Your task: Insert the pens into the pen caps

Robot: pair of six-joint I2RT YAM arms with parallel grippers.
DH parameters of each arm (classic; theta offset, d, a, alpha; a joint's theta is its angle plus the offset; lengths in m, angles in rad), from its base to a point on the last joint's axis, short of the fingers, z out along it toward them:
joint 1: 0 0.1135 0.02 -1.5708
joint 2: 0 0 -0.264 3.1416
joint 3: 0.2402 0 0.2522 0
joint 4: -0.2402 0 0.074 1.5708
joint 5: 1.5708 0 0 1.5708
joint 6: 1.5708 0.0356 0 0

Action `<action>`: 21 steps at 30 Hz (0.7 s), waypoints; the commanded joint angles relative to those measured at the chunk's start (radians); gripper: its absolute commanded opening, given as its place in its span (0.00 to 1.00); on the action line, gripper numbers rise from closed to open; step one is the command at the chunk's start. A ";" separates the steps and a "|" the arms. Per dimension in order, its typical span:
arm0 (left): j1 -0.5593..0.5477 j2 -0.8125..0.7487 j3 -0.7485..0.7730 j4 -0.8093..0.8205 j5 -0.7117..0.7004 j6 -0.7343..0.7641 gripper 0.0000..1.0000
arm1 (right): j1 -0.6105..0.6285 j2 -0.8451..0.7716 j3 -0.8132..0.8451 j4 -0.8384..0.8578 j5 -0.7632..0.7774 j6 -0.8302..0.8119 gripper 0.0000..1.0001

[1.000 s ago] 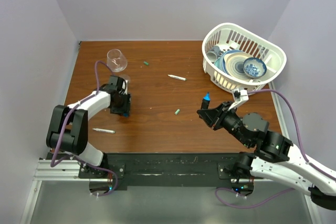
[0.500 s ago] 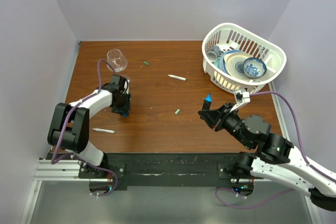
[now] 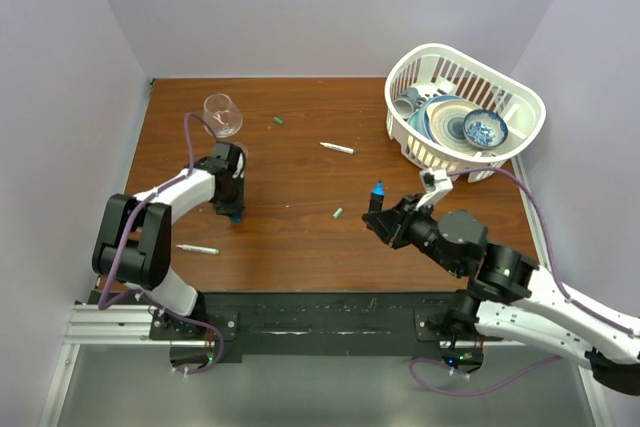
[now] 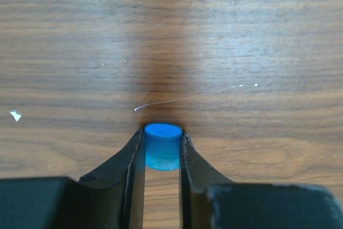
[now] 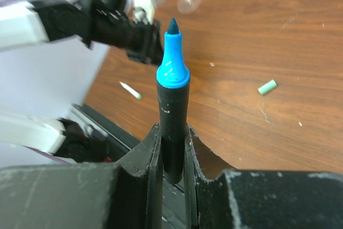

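Note:
My left gripper [image 3: 233, 209] is shut on the bright blue cap [image 4: 162, 145], holding it low over the wood at the table's left; the cap also shows in the top view [image 3: 235, 217]. My right gripper [image 3: 381, 217] is shut on the black marker [image 5: 172, 124], whose blue tip [image 3: 378, 190] points up, right of centre. One white pen [image 3: 337, 148] lies mid-table toward the back, another [image 3: 198, 248] near the front left. One green cap [image 3: 339, 213] lies near the marker, another [image 3: 279, 121] at the back.
A wine glass [image 3: 223, 115] lies just behind my left gripper. A white basket [image 3: 520, 142] with bowls and plates stands at the back right. Purple walls close in the table on three sides.
My right gripper has swung left with the marker, toward the table's middle. My left gripper has barely shifted, but has closed on the blue cap.

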State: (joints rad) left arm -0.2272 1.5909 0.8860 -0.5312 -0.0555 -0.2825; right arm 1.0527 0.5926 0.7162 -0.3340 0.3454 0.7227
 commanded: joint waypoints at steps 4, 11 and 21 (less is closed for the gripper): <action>-0.008 -0.149 -0.093 0.117 0.248 -0.191 0.00 | 0.000 0.203 0.081 0.068 -0.118 -0.066 0.00; -0.008 -0.356 -0.130 0.201 0.381 -0.368 0.00 | 0.001 0.499 0.120 0.231 -0.224 -0.109 0.00; -0.008 -0.594 -0.093 0.221 0.418 -0.564 0.00 | 0.012 0.800 0.276 0.354 -0.335 -0.078 0.00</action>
State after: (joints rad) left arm -0.2317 1.0542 0.7555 -0.3328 0.3302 -0.7483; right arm 1.0557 1.3254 0.8886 -0.0795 0.0593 0.6464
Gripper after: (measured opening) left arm 0.293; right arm 0.169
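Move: The left fingers already pinch the blue cap down at the table; the blue-tipped pen it is meant for stands in the right hand's grip, about 31 cm to the right of the left hand, 12 cm back and 29 cm higher. From the left hand, the white pen lies 9 cm left and 8 cm back, the wine glass stands some 17 cm ahead. From the right hand the blue cap is 31 cm left, 12 cm ahead and 26 cm down; the green cap lies 6 cm left, 14 cm ahead. Still pinching the blue cap, the left hand lifts it off the table, going low to the right at first and then climbing steeply, some 15 cm up and 8 cm right in all, its fingers swinging from downward out to the right by about 40 degrees. The right hand keeps its grip on the upright pen and brings it towards the cap, about 14 cm left and 10 cm down, turning counter-clockwise. ##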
